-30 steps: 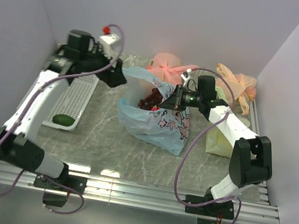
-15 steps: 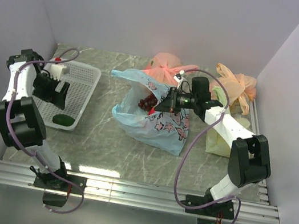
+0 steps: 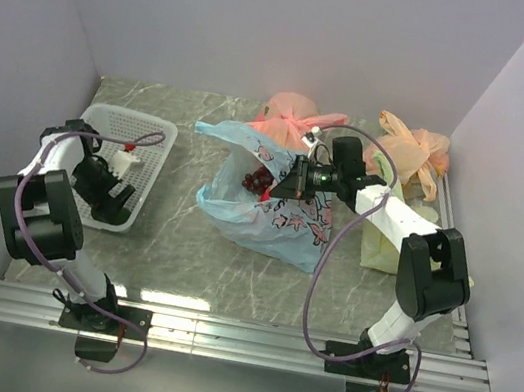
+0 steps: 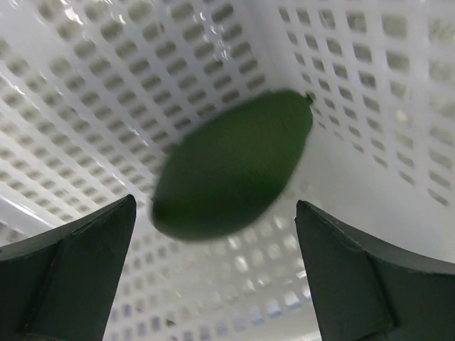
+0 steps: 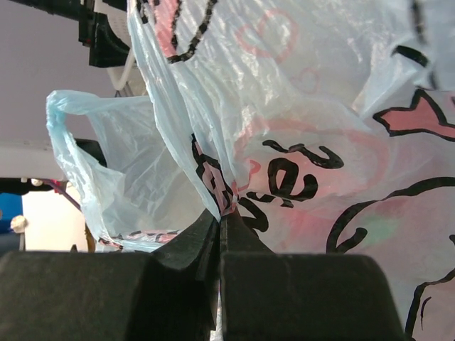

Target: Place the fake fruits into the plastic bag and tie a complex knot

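Note:
The dark green oblong fruit point(image 4: 231, 167) lies in the white basket point(image 3: 156, 137), just ahead of and between the fingers of my left gripper point(image 4: 215, 206). That gripper point(image 3: 112, 195) is open and hangs low over the basket's near end. The light blue plastic bag point(image 3: 278, 221) with the floral print lies mid-table with its mouth open. Dark red and purple fake fruits point(image 3: 260, 177) show inside. My right gripper point(image 3: 286, 188) is shut on the bag's rim, pinching the film point(image 5: 226, 202) at its fingertips point(image 5: 222, 213). One loose handle point(image 3: 218, 130) sticks out to the left. No knot is in view.
Two tied pink-orange bags point(image 3: 291, 115) point(image 3: 415, 147) sit along the back wall. A yellow-green bag point(image 3: 380, 245) lies under my right arm. Walls close in on the left, back and right, and a metal rail point(image 3: 237, 339) runs along the near edge.
My left arm has swung back from the bag's mouth to the basket and come down over the green fruit, still open. My right gripper has kept its hold on the bag's rim, shifting slightly left.

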Robot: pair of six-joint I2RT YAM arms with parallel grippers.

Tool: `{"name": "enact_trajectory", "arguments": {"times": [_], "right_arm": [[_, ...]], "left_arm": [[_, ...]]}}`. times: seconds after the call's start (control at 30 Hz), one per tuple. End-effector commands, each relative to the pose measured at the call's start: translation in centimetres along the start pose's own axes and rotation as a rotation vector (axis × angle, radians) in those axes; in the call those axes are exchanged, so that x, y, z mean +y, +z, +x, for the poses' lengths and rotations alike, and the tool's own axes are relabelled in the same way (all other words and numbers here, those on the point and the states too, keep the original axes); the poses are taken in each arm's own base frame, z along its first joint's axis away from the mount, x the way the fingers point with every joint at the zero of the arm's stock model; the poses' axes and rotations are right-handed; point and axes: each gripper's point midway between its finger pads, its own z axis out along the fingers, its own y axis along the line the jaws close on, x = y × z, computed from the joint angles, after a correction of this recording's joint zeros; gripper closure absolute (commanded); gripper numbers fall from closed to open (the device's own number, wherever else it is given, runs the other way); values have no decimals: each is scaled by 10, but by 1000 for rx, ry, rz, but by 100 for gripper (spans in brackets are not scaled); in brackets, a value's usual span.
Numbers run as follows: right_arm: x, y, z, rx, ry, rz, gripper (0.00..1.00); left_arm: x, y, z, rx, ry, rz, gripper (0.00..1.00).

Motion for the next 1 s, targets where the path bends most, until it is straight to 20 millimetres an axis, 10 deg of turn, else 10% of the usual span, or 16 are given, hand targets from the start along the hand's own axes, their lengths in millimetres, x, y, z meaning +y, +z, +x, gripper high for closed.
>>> {"name": "enact_trajectory", "arguments": {"times": [0.0,0.27,0.6,0.77,0.97], "right_arm": [[6,-1,-12,-16,-36,-23,100],[5,-2,-12,-12,-37,-14,100],[6,-7,-16,-24,-49,-7,100],[12,-9,-19,-31,-51,-26,100],[14,-10,-21,-16,-53,-24,100]], "left_arm": [[23,2,-26,-85,131,-83,1],[46,27,-50,-89,87,-78,12],[49,-15,-70,-142,-23,-8,82],[18,-110,-164,-503,-54,104,92],[-65,-136,-267,-726,110,186,100]]}}
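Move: The green fruit lies in the white basket about 5 cm ahead of my open left hand, about 1 cm to its left and 4 cm below it. The middle of the basket is some 17 cm ahead of that hand and 4 cm to its left, about 5 cm lower. The bag's open mouth waits about 14 cm ahead and 34 cm to the right, roughly 2 cm higher. From my right hand, the fruit is some 39 cm left, 3 cm back and 14 cm down. I slide my left hand forward about 5 cm and down 3 cm around the green fruit, and pinch it between both fingers. Then I lift it some 19 cm while reaching on forward, and swing it right towards the bag at the end, the fingers tipping out forward and right by some 30 degrees. My right hand stays put, still pinching the bag's edge. ##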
